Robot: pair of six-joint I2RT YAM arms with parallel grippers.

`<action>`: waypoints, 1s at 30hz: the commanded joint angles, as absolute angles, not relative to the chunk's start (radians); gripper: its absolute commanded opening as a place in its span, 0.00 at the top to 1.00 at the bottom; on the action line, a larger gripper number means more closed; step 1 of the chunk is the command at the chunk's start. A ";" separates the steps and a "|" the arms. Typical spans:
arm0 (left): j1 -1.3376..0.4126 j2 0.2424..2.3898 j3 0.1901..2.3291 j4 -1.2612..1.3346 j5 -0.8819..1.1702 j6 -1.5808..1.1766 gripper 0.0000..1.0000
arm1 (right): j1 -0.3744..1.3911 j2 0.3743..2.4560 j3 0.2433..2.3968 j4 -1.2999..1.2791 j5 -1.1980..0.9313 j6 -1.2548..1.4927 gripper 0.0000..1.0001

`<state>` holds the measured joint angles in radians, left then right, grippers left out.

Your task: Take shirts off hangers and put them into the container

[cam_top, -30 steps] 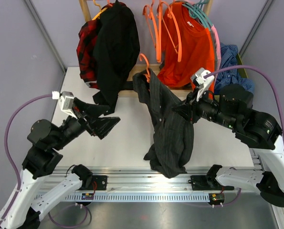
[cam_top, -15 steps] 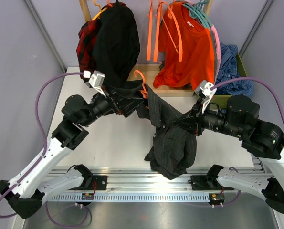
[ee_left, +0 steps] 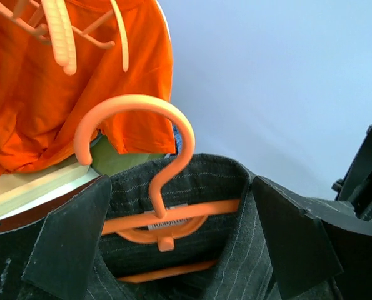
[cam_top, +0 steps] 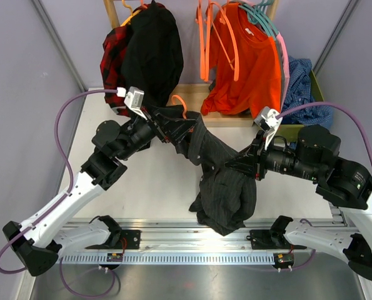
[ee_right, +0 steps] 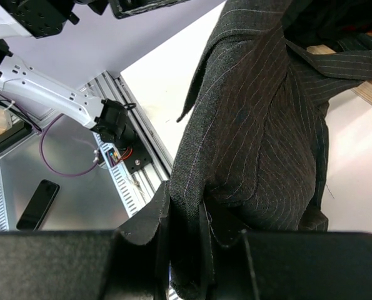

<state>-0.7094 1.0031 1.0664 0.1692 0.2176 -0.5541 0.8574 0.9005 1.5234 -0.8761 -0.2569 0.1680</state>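
Note:
A dark charcoal pinstriped shirt (cam_top: 226, 187) hangs stretched between my two arms over the table, still on its orange hanger (ee_left: 173, 215). My left gripper (cam_top: 178, 128) is open, one finger (ee_left: 73, 250) on each side of the collar, and the hanger hook (cam_top: 180, 103) rises between them. My right gripper (cam_top: 237, 166) is shut on a fold of the shirt's body (ee_right: 261, 125), the cloth pinched between its jaws (ee_right: 201, 212). The olive-green container (cam_top: 316, 94) stands at the far right with a blue-and-white checked shirt (cam_top: 301, 84) in it.
On the rack at the back hang an orange tee (cam_top: 248, 62), a black shirt (cam_top: 151, 56) and a red-black plaid shirt (cam_top: 114, 62). Bare orange hangers (cam_top: 204, 37) and teal and pink ones (cam_top: 278, 37) hang there too. The pale wooden rack base (cam_top: 195, 94) lies below.
My left arm swung right and toward the back from the table's left side to the shirt's collar, jaws still open. The right gripper dropped slightly with the shirt.

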 commanded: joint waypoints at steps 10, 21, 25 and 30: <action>-0.715 1.078 1.112 0.267 0.183 -0.600 0.81 | 0.865 0.859 1.529 -0.772 -0.296 0.175 1.00; -0.723 1.072 1.141 0.233 0.146 -0.572 1.00 | 0.865 0.876 1.526 -0.787 -0.259 0.170 0.96; -0.723 1.092 1.253 0.083 0.068 -0.500 1.00 | 0.865 0.874 1.520 -0.804 -0.236 0.160 0.31; -0.723 1.135 1.433 -0.023 0.012 -0.436 1.00 | 0.865 0.868 1.514 -0.821 -0.219 0.147 0.09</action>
<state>-0.7204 1.1343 1.3170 -0.0181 0.0883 -0.4904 0.8574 0.8768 1.5124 -0.8452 -0.2440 0.1627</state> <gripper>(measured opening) 0.049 0.901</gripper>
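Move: Just in front of the left fingertips, about 2 cm ahead, 2 cm right and 1 cm lower, is the neck of the orange hanger inside the charcoal pinstripe shirt. That shirt's body hangs some 12 cm right, 14 cm back and 15 cm below the left hand; the black shirt on the rack is roughly 23 cm ahead and 12 cm left. From the right hand, still pinching the pinstripe shirt, the hanger neck lies about 14 cm ahead, 15 cm left and 2 cm above. Easing forward, right and down about 3 cm, the left hand shuts its wide-open fingers on the hanger's neck, just below the hook, then lifts it over 4 cm with a little forward and left travel, turning slightly counter-clockwise. The right hand stays almost in place and, once the left has its grip, opens wide to release its pinch on the shirt. ##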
